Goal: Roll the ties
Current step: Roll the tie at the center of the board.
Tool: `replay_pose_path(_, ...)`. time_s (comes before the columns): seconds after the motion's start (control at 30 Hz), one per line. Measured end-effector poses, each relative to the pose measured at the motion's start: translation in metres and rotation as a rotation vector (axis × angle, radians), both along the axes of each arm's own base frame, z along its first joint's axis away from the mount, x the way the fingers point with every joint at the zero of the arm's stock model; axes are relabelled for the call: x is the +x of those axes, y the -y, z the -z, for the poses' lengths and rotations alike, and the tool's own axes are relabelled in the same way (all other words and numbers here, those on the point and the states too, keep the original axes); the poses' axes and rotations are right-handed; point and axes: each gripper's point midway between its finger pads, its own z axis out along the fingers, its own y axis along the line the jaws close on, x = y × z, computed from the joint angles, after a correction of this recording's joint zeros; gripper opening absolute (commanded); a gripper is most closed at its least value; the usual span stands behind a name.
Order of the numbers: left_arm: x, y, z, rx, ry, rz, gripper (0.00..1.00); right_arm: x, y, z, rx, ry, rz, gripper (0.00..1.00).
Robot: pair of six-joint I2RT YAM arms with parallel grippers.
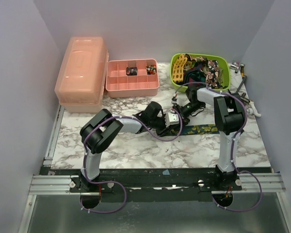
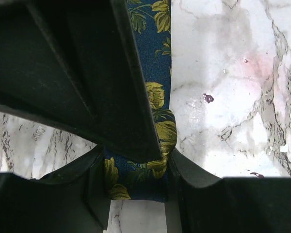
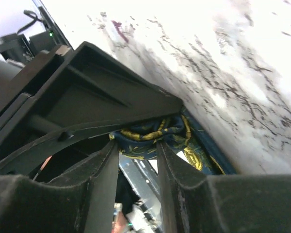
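Note:
A dark navy tie [image 1: 201,129] with yellow-green flowers lies flat across the marble, running right from where both grippers meet. My left gripper [image 2: 136,180] is shut on the tie's folded end [image 2: 155,165], which fills the gap between its fingers. The rest of the tie [image 2: 157,92] stretches away. My right gripper [image 3: 138,151] is nearly shut and still closing, the bunched tie end [image 3: 150,132] between its fingers. In the top view the left gripper [image 1: 170,124] and right gripper [image 1: 180,112] overlap. More ties fill the green basket [image 1: 176,77].
A pink compartment tray [image 1: 117,88] at the back holds two small rolled ties [image 1: 132,71]. A pink lidded box [image 1: 82,73] stands at back left. Loose tools [image 1: 242,77] lie along the right wall. White walls close in both sides.

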Motion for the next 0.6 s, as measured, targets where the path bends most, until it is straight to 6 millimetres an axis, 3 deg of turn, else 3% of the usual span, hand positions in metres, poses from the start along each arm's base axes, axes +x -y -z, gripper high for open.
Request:
replay_pose_path(0.07, -0.001, -0.001, 0.0, 0.006, -0.005, 0.001, 0.26, -0.001, 0.001, 0.007, -0.019, -0.017, -0.001, 0.02)
replay_pose_path(0.13, 0.0, -0.001, 0.0, 0.01, -0.003, 0.0, 0.32, -0.002, 0.003, 0.008, -0.026, -0.039, 0.009, 0.0)
replay_pose_path(0.3, 0.001, -0.002, -0.001, 0.006, -0.011, -0.007, 0.62, -0.001, 0.01, 0.012, -0.053, -0.038, 0.016, 0.0)
replay_pose_path(0.4, 0.001, -0.005, -0.002, -0.02, -0.037, -0.009, 0.69, -0.001, 0.02, 0.02, -0.107, -0.025, 0.006, 0.0)
replay_pose_path(0.6, -0.004, -0.015, -0.006, -0.092, -0.077, -0.026, 0.73, -0.001, 0.042, 0.041, -0.217, 0.016, -0.013, 0.0)
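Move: The rolled-up end of the tie sits right between the left hand's half-closed fingers. From the right hand, this tie roll's middle is about 3 cm below and 1 cm to the left, level fore and aft. The tie's flat strip runs off to the right, its visible middle some 12 cm right of the right hand and 5 cm lower. The green bin stands roughly 25 cm ahead and 10 cm to the right of that same hand. The tie roll is pinched by the right fingers, which shut from half open on its upper part; the right hand then turns it over to the right and down, about 4 cm each way, its fingertips tipping some 10 degrees further down. Once that grip is on, the left fingers open and let go, easing back left about 1.5 cm. ##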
